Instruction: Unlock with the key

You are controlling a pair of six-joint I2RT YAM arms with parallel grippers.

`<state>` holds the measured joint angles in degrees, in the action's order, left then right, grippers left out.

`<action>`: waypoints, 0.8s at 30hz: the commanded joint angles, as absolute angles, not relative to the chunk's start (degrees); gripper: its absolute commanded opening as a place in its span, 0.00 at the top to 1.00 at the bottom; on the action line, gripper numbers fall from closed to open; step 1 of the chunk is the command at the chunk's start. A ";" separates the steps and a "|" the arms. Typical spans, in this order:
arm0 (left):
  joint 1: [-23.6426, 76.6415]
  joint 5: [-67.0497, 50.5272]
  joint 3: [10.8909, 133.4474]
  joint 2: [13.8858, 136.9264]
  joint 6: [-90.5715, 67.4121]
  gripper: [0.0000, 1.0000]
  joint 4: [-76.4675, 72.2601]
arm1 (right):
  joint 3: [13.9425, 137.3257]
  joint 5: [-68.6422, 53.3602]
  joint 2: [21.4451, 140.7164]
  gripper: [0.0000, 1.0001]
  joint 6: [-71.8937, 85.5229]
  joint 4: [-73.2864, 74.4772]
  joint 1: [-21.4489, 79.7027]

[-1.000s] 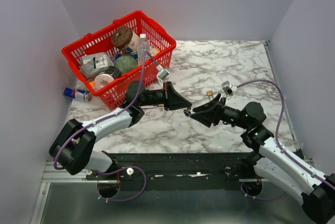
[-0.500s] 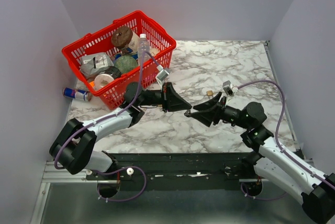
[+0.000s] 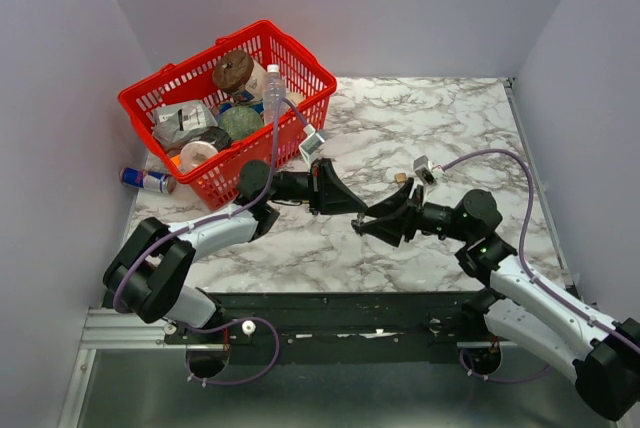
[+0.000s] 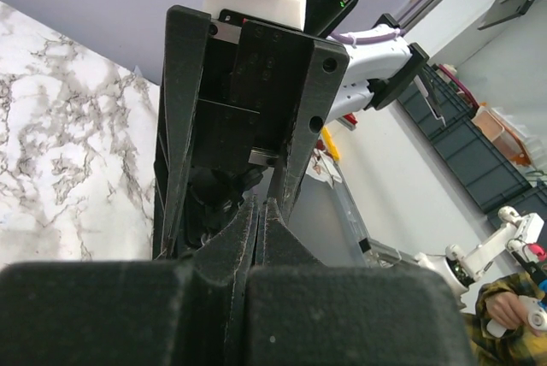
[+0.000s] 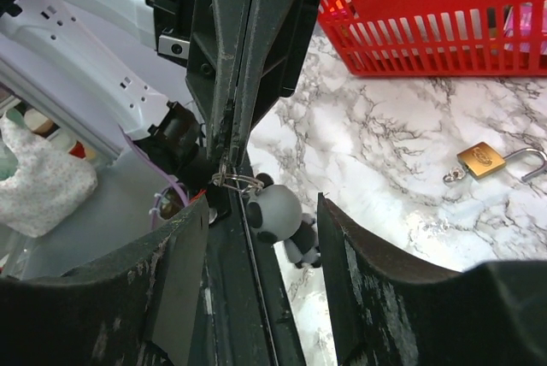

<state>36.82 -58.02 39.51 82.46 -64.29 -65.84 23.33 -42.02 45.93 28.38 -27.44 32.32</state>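
My left gripper (image 3: pixel 357 210) is held above the marble table, shut, its tips (image 4: pixel 259 203) pressed together. In the right wrist view a small wire ring (image 5: pixel 235 180) hangs from those shut tips (image 5: pixel 229 156), with a grey-and-black panda charm (image 5: pixel 275 212) dangling below it. The key sits pinched at the tips and is almost wholly hidden by the fingers. My right gripper (image 3: pixel 363 224) meets the left one tip to tip. It stands open (image 5: pixel 263 203), with the panda charm hanging between its fingers. The brass padlock (image 5: pixel 481 161) lies on the table (image 3: pixel 400 178), apart from both grippers.
A red basket (image 3: pixel 150 98) filled with groceries stands at the back left. Beside it a can (image 3: pixel 145 180) lies near the left wall. Walls close in the table on the left, back and right.
My right gripper has hardly moved and is still at the left gripper's tips. The left gripper has stayed shut and has hardly moved.
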 commanded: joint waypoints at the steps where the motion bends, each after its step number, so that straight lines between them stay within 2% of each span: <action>1: 36.56 -60.03 39.81 82.97 -64.78 1.00 -71.54 | 26.19 -46.31 47.46 0.39 27.24 -31.64 32.87; 12: 37.18 -60.38 40.25 82.35 -62.58 1.00 -68.21 | 27.77 -46.50 49.57 0.41 26.46 -33.31 34.36; 16: 37.26 -60.38 40.17 82.18 -62.31 1.00 -67.85 | 27.60 -46.15 49.83 0.65 26.72 -33.49 34.54; 20: 37.35 -60.38 40.43 82.00 -60.83 1.00 -66.71 | 27.42 -45.35 49.92 0.80 27.24 -33.49 34.63; 24: 37.88 -59.86 40.87 80.43 -55.05 1.00 -58.57 | 27.16 -43.51 50.18 0.95 28.91 -34.10 34.63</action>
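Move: The right hand, its fingers open, has the ring end of the key almost at its tips: about 2 cm to its left, 2 cm higher and 1 cm back. The grey plush charm hangs some 2 cm left of this hand and 4 cm below it. On the table, roughly 18 cm lower, one padlock lies about 14 cm ahead and 10 cm left, the other about 20 cm ahead and 10 cm right. From the left hand, still pinching the key, the ring end lies about 2 cm to its right and 1 cm lower. The right hand eases up about 1.5 cm and left about as far, bringing its open fingers up to the left fingertips around the ring end of the key, turning only some 5 degrees counter-clockwise. It then all but stops and closes from a bit over half open to nearly shut, pinching the ring end while the left hand keeps its shut grip on the key and holds practically still. ##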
